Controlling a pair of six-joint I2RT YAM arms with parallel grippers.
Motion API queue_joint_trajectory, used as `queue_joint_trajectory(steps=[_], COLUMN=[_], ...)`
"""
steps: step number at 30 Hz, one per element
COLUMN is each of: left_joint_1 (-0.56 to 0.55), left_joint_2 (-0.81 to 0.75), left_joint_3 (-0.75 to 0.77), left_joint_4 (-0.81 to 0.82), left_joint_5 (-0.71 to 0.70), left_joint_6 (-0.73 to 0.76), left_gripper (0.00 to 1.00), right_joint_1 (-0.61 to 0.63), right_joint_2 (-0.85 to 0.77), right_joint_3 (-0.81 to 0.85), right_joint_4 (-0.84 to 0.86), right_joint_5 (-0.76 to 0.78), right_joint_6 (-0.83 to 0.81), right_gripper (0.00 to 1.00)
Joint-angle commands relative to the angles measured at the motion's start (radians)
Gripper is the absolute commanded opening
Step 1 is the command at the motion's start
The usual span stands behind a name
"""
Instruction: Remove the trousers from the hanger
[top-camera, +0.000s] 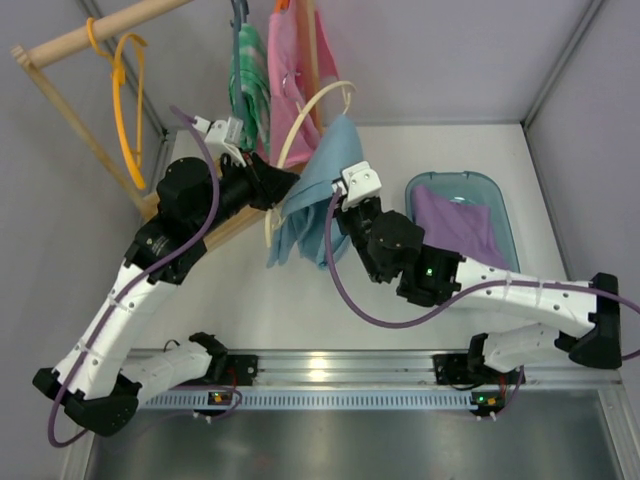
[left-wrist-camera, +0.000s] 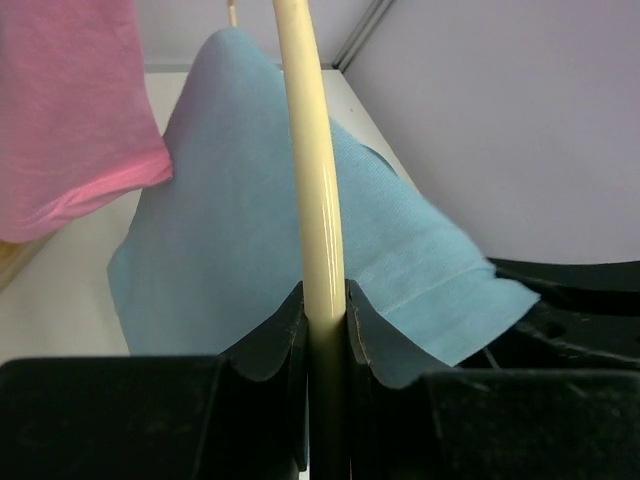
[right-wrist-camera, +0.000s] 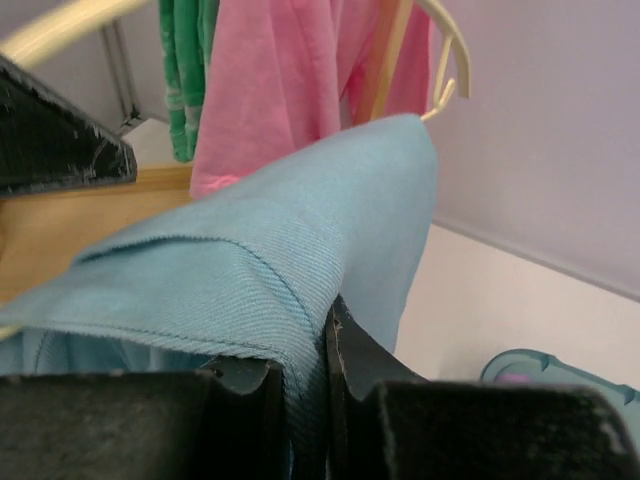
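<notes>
The light blue trousers (top-camera: 310, 190) hang draped over the cream hanger (top-camera: 322, 100), held off the table at mid-left. My left gripper (top-camera: 283, 188) is shut on the hanger's thin cream bar (left-wrist-camera: 318, 200), which runs up between its jaws, with the trousers (left-wrist-camera: 230, 240) spread behind it. My right gripper (top-camera: 343, 207) is shut on a hemmed fold of the trousers (right-wrist-camera: 270, 260) at their right edge. The hanger's curved shoulder end (right-wrist-camera: 450, 70) shows above the cloth in the right wrist view.
A wooden rack (top-camera: 100, 35) at the back left carries a yellow-orange hanger (top-camera: 128, 100), a green patterned garment (top-camera: 250, 85) and a pink garment (top-camera: 295, 70). A blue tub (top-camera: 495, 195) with purple cloth (top-camera: 455, 225) sits at the right.
</notes>
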Motion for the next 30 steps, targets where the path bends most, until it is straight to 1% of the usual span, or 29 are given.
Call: queue_joint_trajectory(steps=[1,2,4,7,8,11,13,14,16,17,18,20,22,23,25,26,30], left_joint_1=[0.010,0.010,0.009,0.009,0.009,0.009,0.010,0.009,0.010,0.010,0.009,0.006,-0.008,-0.013,-0.022,-0.020,-0.022], left_joint_2=[-0.013,-0.012,-0.010,-0.013,-0.013,-0.013,-0.013,-0.010,0.003,0.008,0.014,0.019,0.011,0.008,-0.004,-0.003,-0.013], left_joint_3=[-0.016,-0.025,-0.037,-0.045,-0.043,-0.034,-0.033,-0.024,-0.011,0.012,0.022,0.039,0.038,0.036,0.030,0.027,0.029], left_joint_4=[0.137,0.136,0.134,0.125,0.120,0.107,0.107,0.107,0.111,0.110,0.110,0.111,0.110,0.111,0.110,0.108,0.111], left_joint_5=[-0.138,-0.141,-0.213,-0.242,-0.268,-0.282,-0.272,-0.241,-0.177,-0.157,-0.072,-0.043,-0.057,-0.063,-0.074,-0.077,-0.068], left_joint_6=[0.070,0.061,0.047,0.042,0.041,0.047,0.041,0.042,0.035,0.027,0.022,0.016,0.030,0.038,0.047,0.047,0.030], left_gripper=[0.00,0.00,0.00,0.00,0.00,0.00,0.00,0.00,0.00,0.00,0.00,0.00,0.00,0.00,0.00,0.00,0.00], right_joint_1=[-0.020,-0.021,-0.024,-0.027,-0.027,-0.030,-0.030,-0.030,-0.030,-0.030,-0.030,-0.030,-0.030,-0.030,-0.030,-0.030,-0.032], right_joint_2=[-0.081,-0.084,-0.102,-0.136,-0.144,-0.196,-0.233,-0.269,-0.291,-0.287,-0.276,-0.204,-0.146,-0.095,-0.051,-0.011,0.069], right_joint_3=[0.165,0.186,0.230,0.278,0.290,0.327,0.328,0.330,0.327,0.319,0.316,0.299,0.313,0.321,0.342,0.353,0.413], right_joint_4=[0.091,0.092,0.089,0.092,0.091,0.083,0.052,-0.072,-0.174,-0.195,-0.251,-0.258,-0.256,-0.255,-0.245,-0.251,-0.310], right_joint_5=[0.071,0.079,0.079,0.091,0.104,0.171,0.170,0.109,0.027,-0.015,-0.023,-0.010,-0.005,-0.026,-0.059,-0.091,-0.140], right_joint_6=[-0.082,-0.107,-0.116,-0.162,-0.200,-0.263,-0.256,-0.194,-0.130,-0.097,-0.092,-0.101,-0.087,-0.070,-0.061,-0.046,0.000], right_gripper=[0.00,0.00,0.00,0.00,0.00,0.00,0.00,0.00,0.00,0.00,0.00,0.00,0.00,0.00,0.00,0.00,0.00])
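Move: My right hand already pinches the blue trousers; the hanger's free far end, over which I work them, is about 18 cm ahead of that hand, straight out, and some 7 cm higher. The left fingers gripping the hanger are roughly 11 cm to its left, 2 cm farther out and 4 cm above. The pink garment hangs about 22 cm ahead and 10 cm left. From my left hand the trousers lie some 9 cm right, 2 cm ahead and slightly lower. Keeping my pinch on the blue cloth, I haul my right hand up about 12 cm and some 10 cm to the right, away from my left grip, then swing it back left and part-way down, ending roughly 6 cm above its start. My left hand keeps hold of the hanger, giving a couple of centimetres forward and left with a slight counter-clockwise turn, coming mostly back, then sinking a little. ##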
